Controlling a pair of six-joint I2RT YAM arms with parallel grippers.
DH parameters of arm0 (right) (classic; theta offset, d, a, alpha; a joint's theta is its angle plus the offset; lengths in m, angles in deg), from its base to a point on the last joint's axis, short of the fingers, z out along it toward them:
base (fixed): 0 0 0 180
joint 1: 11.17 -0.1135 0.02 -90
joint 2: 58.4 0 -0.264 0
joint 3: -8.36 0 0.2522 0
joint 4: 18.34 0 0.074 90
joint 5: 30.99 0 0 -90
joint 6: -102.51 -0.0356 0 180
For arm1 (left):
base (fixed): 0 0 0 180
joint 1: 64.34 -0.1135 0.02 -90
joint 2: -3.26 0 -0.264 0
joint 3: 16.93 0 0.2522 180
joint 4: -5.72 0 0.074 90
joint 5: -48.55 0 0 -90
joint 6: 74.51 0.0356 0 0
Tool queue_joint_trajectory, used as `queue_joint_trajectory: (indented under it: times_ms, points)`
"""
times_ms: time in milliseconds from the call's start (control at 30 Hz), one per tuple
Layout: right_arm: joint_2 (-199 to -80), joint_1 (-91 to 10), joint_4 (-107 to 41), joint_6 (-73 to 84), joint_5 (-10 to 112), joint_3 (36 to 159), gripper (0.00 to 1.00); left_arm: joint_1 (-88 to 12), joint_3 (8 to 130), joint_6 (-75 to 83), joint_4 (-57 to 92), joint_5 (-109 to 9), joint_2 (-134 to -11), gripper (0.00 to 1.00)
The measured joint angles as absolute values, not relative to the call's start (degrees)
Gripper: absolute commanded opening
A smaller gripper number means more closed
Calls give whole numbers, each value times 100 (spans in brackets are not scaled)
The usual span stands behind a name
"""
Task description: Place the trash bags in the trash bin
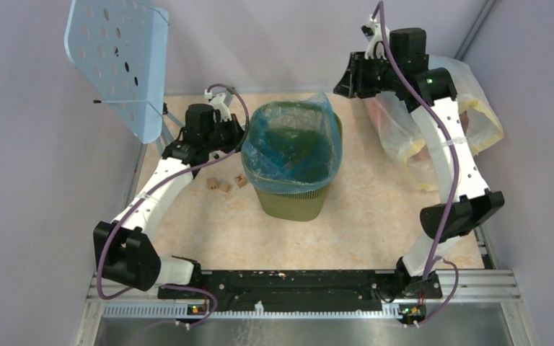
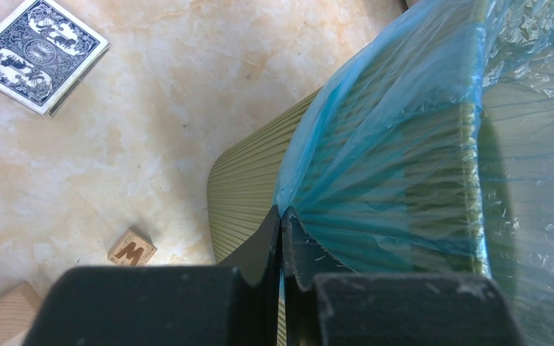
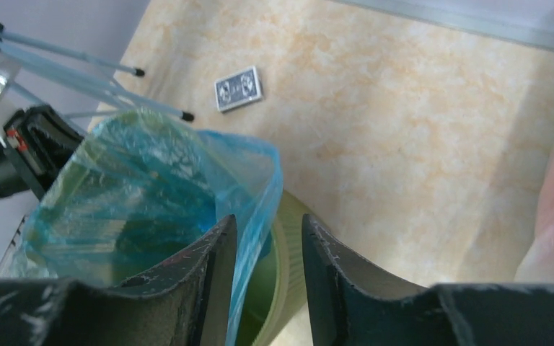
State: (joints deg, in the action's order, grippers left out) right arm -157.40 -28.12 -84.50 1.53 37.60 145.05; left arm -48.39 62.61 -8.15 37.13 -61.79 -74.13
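Observation:
The olive-green trash bin [image 1: 292, 202] stands mid-table. The light-blue trash bag [image 1: 292, 140] lines it, its edge folded over the rim on the left and front and standing up in a peak at the back right. My left gripper [image 1: 239, 140] is at the bin's left side, shut on the bag's edge [image 2: 404, 144] just outside the bin wall [image 2: 249, 180]. My right gripper [image 1: 343, 88] hovers over the back right corner. In the right wrist view it [image 3: 268, 231] is open, with the bag's raised edge [image 3: 256, 187] and the bin rim [image 3: 288, 252] between the jaws.
A yellowish-clear stuffed bag [image 1: 440, 122] lies at the back right under the right arm. Small wooden blocks [image 1: 223, 184] sit left of the bin. A playing-card deck [image 3: 238, 88] lies behind it. A light-blue perforated panel [image 1: 119, 58] on thin legs stands at the back left.

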Motion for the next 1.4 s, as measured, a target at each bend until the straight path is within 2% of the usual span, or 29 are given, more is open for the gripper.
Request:
queue_joint_trajectory:
  times_ms: [367,467,567,667,800,933,967,1067,1400]
  points:
    - [-15154,-3203,-8793,247,3779,13557,34,-4839,6261,-815,3711,-6203,-7415,5]
    - [-15152,-3446,-8855,245,3906,13408,30,-4839,6261,-815,3711,-6201,-7415,5]
    - [-15152,-3553,-8918,243,4016,13382,29,-4839,6261,-815,3711,-6203,-7415,5]
    - [-15146,-3579,-8927,241,4145,13382,34,-4839,6261,-815,3711,-6203,-7415,5]
    - [-15146,-3579,-9001,243,4387,13382,33,-4839,6261,-813,3711,-6201,-7415,5]
    - [-15144,-3579,-9054,243,4479,13382,29,-4839,6261,-807,3711,-6201,-7415,5]
    - [-15144,-3579,-9049,243,4468,13380,25,-4839,6261,-804,3711,-6201,-7415,5]
    - [-15100,-3579,-9038,243,4354,13279,1,-4839,6261,-791,3711,-6199,-7415,5]
    - [-14824,-3433,-8793,59,4260,13050,0,-4839,6261,-726,3713,-6197,-7415,5]
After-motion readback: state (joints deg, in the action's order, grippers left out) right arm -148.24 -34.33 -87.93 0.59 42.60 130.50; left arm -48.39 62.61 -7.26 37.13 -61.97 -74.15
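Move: The loose right-hand edge of the blue bag lies about 6 cm back, 3 cm left and 7 cm below my open right fingers. The bin's opening is centred some 14 cm back and 14 cm left of that hand, 12 cm lower; the clear trash bag stands roughly 26 cm to its right, 4 cm farther out and 28 cm down. From my left hand, that blue edge is about 24 cm right, 4 cm ahead and 8 cm higher. I bring my half-open right hand back about 6 cm and down about 6 cm, easing slightly left onto the blue bag's edge beside the bin rim, with the fingers tipping some 10 degrees further down. There I shut them, pinching the film, then start lifting it 1–2 cm and a little to the right. My left hand stays put and keeps its pinch on the bag's left side. ##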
